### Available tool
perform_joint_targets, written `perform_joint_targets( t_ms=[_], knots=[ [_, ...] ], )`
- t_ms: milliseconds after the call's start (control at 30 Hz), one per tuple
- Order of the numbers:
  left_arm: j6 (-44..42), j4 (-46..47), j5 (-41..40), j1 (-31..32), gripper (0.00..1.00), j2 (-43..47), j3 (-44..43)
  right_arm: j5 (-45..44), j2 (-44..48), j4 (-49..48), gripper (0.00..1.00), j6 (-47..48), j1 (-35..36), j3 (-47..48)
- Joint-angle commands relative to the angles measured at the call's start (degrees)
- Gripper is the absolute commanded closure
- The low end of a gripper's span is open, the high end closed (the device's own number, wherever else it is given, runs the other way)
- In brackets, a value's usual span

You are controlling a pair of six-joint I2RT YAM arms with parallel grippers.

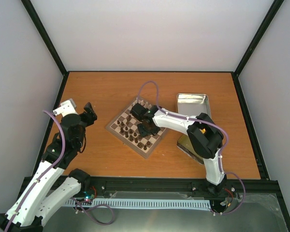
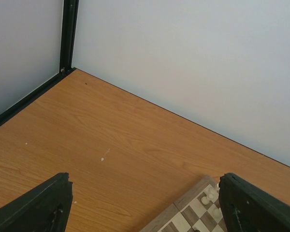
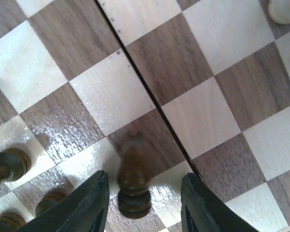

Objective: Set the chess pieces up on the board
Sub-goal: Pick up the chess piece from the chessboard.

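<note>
The board (image 1: 113,129) lies turned like a diamond at mid-table, with dark chess pieces (image 1: 131,130) on its near half. My right gripper (image 1: 145,126) hangs low over it. In the right wrist view one dark brown piece (image 3: 133,186) stands between the fingers of that gripper (image 3: 144,198), which is open, with a gap on each side of the piece. The piece's top is blurred. More dark pieces (image 3: 7,163) stand at the left edge. My left gripper (image 1: 90,113) is open over bare table left of the board, holding nothing.
A cream piece (image 3: 285,9) stands at the far corner of the right wrist view. Cream pieces (image 2: 210,195) line the board corner (image 2: 183,212) in the left wrist view. An open metal tin (image 1: 193,104) lies right of the board, another (image 1: 185,144) under the right arm.
</note>
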State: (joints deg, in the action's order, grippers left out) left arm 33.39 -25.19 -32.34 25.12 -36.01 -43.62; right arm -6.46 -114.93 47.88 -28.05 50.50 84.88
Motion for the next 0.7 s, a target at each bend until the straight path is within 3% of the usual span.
perform_joint_targets(
  t_ms=[0, 100, 267, 400, 533, 667],
  knots=[
    [-0.78, 0.91, 0.2, 0.1, 0.16, -0.11, -1.18, 2.3, 0.71, -0.8, 0.61, 2.28, 0.56, -1.67],
    [-0.78, 0.97, 0.27, 0.1, 0.16, -0.19, -1.24, 3.24, 0.53, -2.54, 0.65, 4.5, 0.56, -2.11],
    [-0.63, 0.85, 1.26, 0.1, 0.16, -0.37, -1.16, 1.88, 0.09, -3.58, 0.81, 6.31, 0.56, -2.38],
    [0.44, 1.1, 3.85, 0.1, 0.16, -0.44, -0.45, -1.48, 2.15, -6.06, 0.85, 6.24, 0.56, -4.65],
    [2.76, 2.65, 11.01, 0.1, 0.16, -1.44, 1.33, -4.23, 9.25, -15.56, 0.86, 8.56, 0.56, -11.23],
    [5.14, 6.55, 24.87, 0.1, 0.15, -5.3, 2.88, -0.27, 20.09, -30.99, 0.86, 14.33, 0.56, -21.34]
  ],
)
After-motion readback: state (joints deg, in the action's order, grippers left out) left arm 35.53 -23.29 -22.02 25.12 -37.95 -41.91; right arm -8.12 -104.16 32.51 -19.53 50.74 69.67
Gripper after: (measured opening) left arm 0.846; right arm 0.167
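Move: My right hand, pointing down, already straddles the dark piece on the board: it lies between my fingertips, about 1 cm to the left and 1 cm lower. One dark piece stands about 5 cm left and 1 cm back; another about 4 cm left and 2 cm back; the nearest white piece is some 9 cm ahead and 2 cm right. From my left hand the dark piece lies about 27 cm right, 2 cm ahead and 25 cm below. I close my right fingers until they pinch the dark piece, easing roughly 1 cm left at board height and twisting slightly counter-clockwise. Then, keeping the pinch, I draw right nearly 2 cm and rise just over 1 cm, the fingertips tipping forward. Late on, my open left hand starts some 3 cm right and 2 cm down, towards the board, turning clockwise. ##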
